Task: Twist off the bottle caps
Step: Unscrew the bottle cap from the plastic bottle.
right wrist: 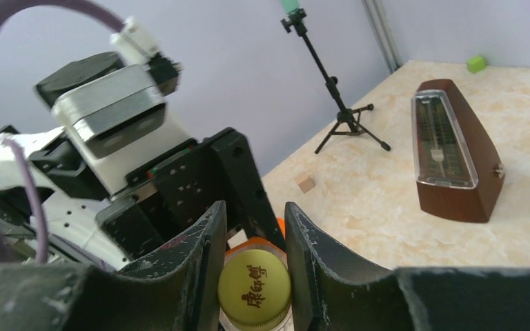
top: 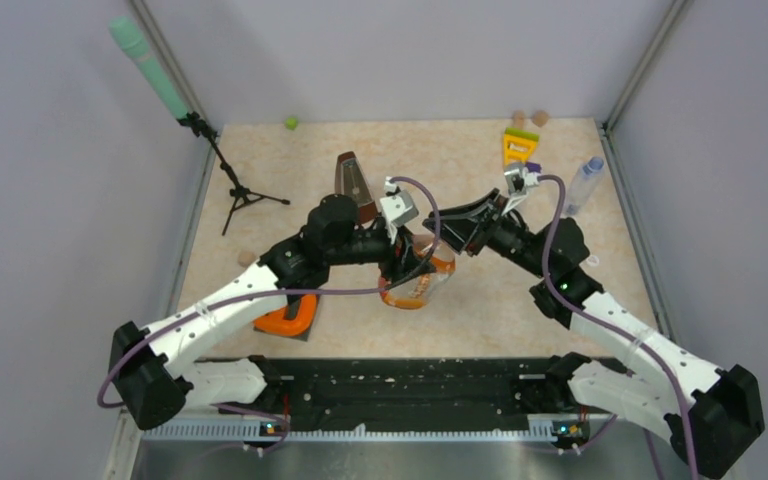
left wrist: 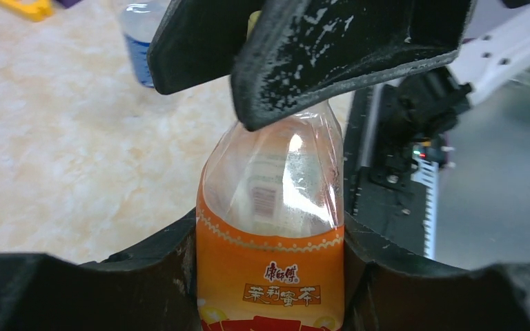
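Observation:
The squat orange-tinted bottle (top: 422,283) (left wrist: 270,269) sits between my left gripper's (left wrist: 270,276) jaws, which are shut on its orange label. Its yellow cap (right wrist: 254,287) is on the neck, and my right gripper (right wrist: 254,276) is shut on it, one finger pressed to each side. In the left wrist view the right gripper's fingers (left wrist: 331,48) cover the cap. From above, both grippers meet at the bottle near the table's middle: left gripper (top: 410,262), right gripper (top: 450,232). A slim bottle with a blue label (top: 582,186) (left wrist: 140,41) stands at the far right.
A brown metronome (top: 353,185) (right wrist: 450,158) stands just behind the left gripper. A tripod stand (top: 230,185) is at the back left, and an orange tool (top: 290,318) lies under the left arm. A yellow tool (top: 519,145), wooden discs (top: 530,118) and a green block (top: 291,122) lie along the back edge.

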`<state>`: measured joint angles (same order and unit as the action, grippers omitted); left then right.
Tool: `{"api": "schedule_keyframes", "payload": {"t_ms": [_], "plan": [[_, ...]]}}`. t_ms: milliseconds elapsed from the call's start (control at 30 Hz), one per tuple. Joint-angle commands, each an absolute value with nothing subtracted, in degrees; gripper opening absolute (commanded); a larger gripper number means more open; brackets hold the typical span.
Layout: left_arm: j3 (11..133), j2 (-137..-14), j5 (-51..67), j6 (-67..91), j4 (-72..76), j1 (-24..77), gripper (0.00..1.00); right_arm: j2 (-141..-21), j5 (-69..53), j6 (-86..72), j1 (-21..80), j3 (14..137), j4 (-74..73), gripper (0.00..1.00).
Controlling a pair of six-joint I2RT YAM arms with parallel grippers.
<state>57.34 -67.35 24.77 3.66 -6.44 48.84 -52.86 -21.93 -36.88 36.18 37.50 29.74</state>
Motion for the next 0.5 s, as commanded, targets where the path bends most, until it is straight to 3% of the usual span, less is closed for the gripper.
{"api": "schedule_keyframes", "payload": {"t_ms": [0,300,400,467], "plan": [[59.6,-69.34,46.37,8.44,-2.81,45.2,0.0,-51.28,-29.21,-35.76,36.49,37.77,37.14,0.01],[61.6,-73.12,60.53,10.22,-2.0,44.32,0.0,-51.45,-38.77,-36.8,36.39,38.14,43.23,0.0],[61.21,-72.7,59.03,11.41,-0.64,44.3,0.0,-51.51,-39.45,-36.46,36.29,38.96,41.51,0.0],[60.79,-71.45,53.29,10.87,-0.84,44.3,0.0,-51.46,-37.29,-35.76,36.21,39.76,38.6,0.12]]}}
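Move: The green-yellow cap is already pinched between my right fingertips, right at the hand point. From my left hand, which grips the bottle by its orange label, the cap sits about 9 cm up, 5 cm ahead and 1 cm right. The brown metronome stands some 8 cm ahead and 16 cm left of my right hand, and the Pepsi bottle about 2 cm ahead and 19 cm right, both far below. I twist cap against bottle: keeping both grips, my left hand swings the bottle clockwise about 20 degrees while my right, still pinching the cap, turns counter-clockwise some 10 and its tips lift a little. Both hands travel together back towards my base, 4 to 5 cm, and rise 2 to 3 cm. ##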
